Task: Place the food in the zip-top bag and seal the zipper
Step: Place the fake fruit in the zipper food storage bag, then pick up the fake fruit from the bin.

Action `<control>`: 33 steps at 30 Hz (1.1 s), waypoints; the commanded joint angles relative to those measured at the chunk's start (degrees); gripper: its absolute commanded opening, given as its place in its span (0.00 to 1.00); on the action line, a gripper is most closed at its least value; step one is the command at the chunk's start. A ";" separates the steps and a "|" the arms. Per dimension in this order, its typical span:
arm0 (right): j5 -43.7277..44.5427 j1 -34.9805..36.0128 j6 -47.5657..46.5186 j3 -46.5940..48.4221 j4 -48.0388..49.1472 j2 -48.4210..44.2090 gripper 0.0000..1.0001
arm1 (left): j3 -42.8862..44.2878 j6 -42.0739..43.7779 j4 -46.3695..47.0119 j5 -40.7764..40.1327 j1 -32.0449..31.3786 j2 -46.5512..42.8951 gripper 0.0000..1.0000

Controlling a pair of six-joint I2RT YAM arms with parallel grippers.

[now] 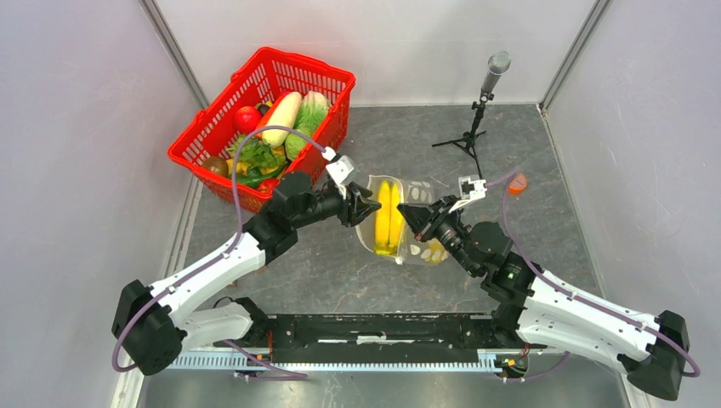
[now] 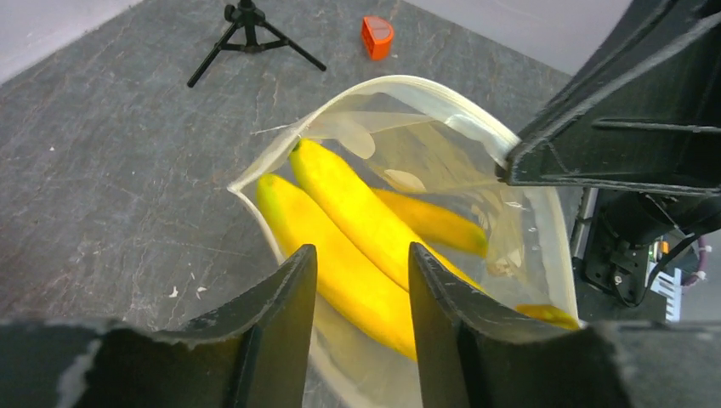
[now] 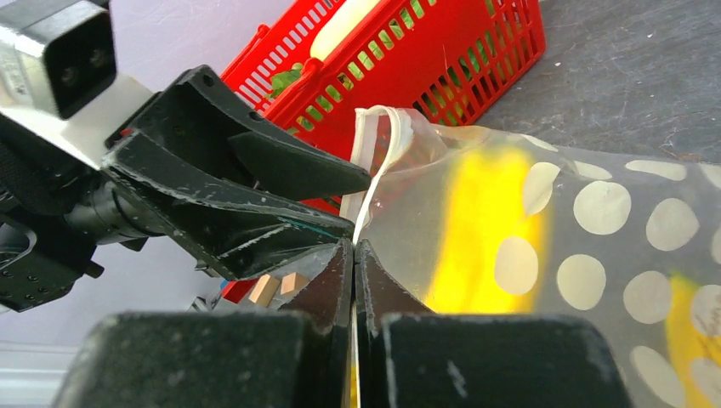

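The zip-top bag [image 1: 406,223], clear with white dots, is held up off the grey table at its middle, mouth open. Yellow bananas [image 1: 388,217] lie inside it; they also show in the left wrist view [image 2: 357,221]. My left gripper [image 1: 367,206] is open, and its fingers [image 2: 285,314] straddle the near rim of the bag's mouth above the bananas. My right gripper [image 3: 354,244] is shut on the whitish zipper strip [image 3: 376,166] at the bag's edge [image 3: 595,212]. More food, including a tomato [image 1: 246,117] and green leafy pieces [image 1: 259,155], lies in the red basket.
The red basket [image 1: 327,81] stands at the back left, close behind my left arm. A microphone on a tripod [image 1: 476,119] stands at the back right. A small orange object [image 1: 517,182] lies to the right of the bag. Wooden cubes [image 3: 281,285] lie near the basket.
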 commanded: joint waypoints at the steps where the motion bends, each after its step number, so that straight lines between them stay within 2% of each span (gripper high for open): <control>1: 0.44 0.09 0.67 1.07 3.86 -0.48 0.00 | 4.44 2.48 -6.75 -2.38 -0.21 2.51 0.55; 3: 0.39 0.09 0.51 0.97 4.58 -0.83 0.00 | 5.64 2.95 -9.27 -3.65 -0.21 2.30 0.62; 10: 8.64 0.09 -4.54 4.30 -1.46 0.54 0.00 | 4.78 -0.12 -6.52 -0.94 -0.21 -8.47 0.87; 12: 8.58 0.09 -8.04 4.47 0.45 0.09 0.00 | 5.94 0.70 -9.45 -5.12 -0.13 -10.77 0.89; 16: 4.40 0.09 -17.17 5.88 5.30 -1.19 0.00 | 7.93 1.61 -16.79 -20.75 0.20 -13.70 1.00; 18: 4.38 0.11 -19.49 6.97 3.92 -0.89 0.00 | 8.66 1.66 -19.23 -26.23 1.27 -14.79 1.00; 22: 2.56 0.15 -21.26 6.03 -0.49 2.54 0.00 | 11.35 0.17 -24.71 -30.62 6.50 -14.90 1.00; 24: 2.09 0.18 -18.81 6.80 -5.46 5.30 0.00 | 13.31 -1.09 -27.21 -29.48 11.65 -13.77 1.00; 28: -1.10 0.20 -16.59 0.01 2.37 3.13 0.00 | 18.31 -4.77 -31.52 -23.65 23.50 -10.36 1.00; 33: -0.24 0.24 -18.10 1.48 0.40 2.12 0.00 | 23.43 -4.78 -35.78 -21.45 29.35 -4.72 1.00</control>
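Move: The red basket's middle lies about 26 cm to the left hand's left, 27 cm ahead and 17 cm lower. In it, the red apple is some 25 cm left and 13 cm ahead, the cabbage 18 cm left and 22 cm ahead, both roughly 13 cm lower. The bananas in the bag are level with the left hand, 4 cm right, 6 cm lower. From the right hand they lie 3 cm left, 6 cm lower; the basket 33 cm left, 27 cm ahead. Dipping a couple of centimetres as it spreads from half to fully open, the left hand then rises clear of the bag and swings empty leftward some 22 cm and forward to over the basket's near part, turning about 50 degrees counter-clockwise. The right keeps its pinch on the zipper edge, rolls some 20 degrees, left side down, bobs up and sinks about 4 cm net. ##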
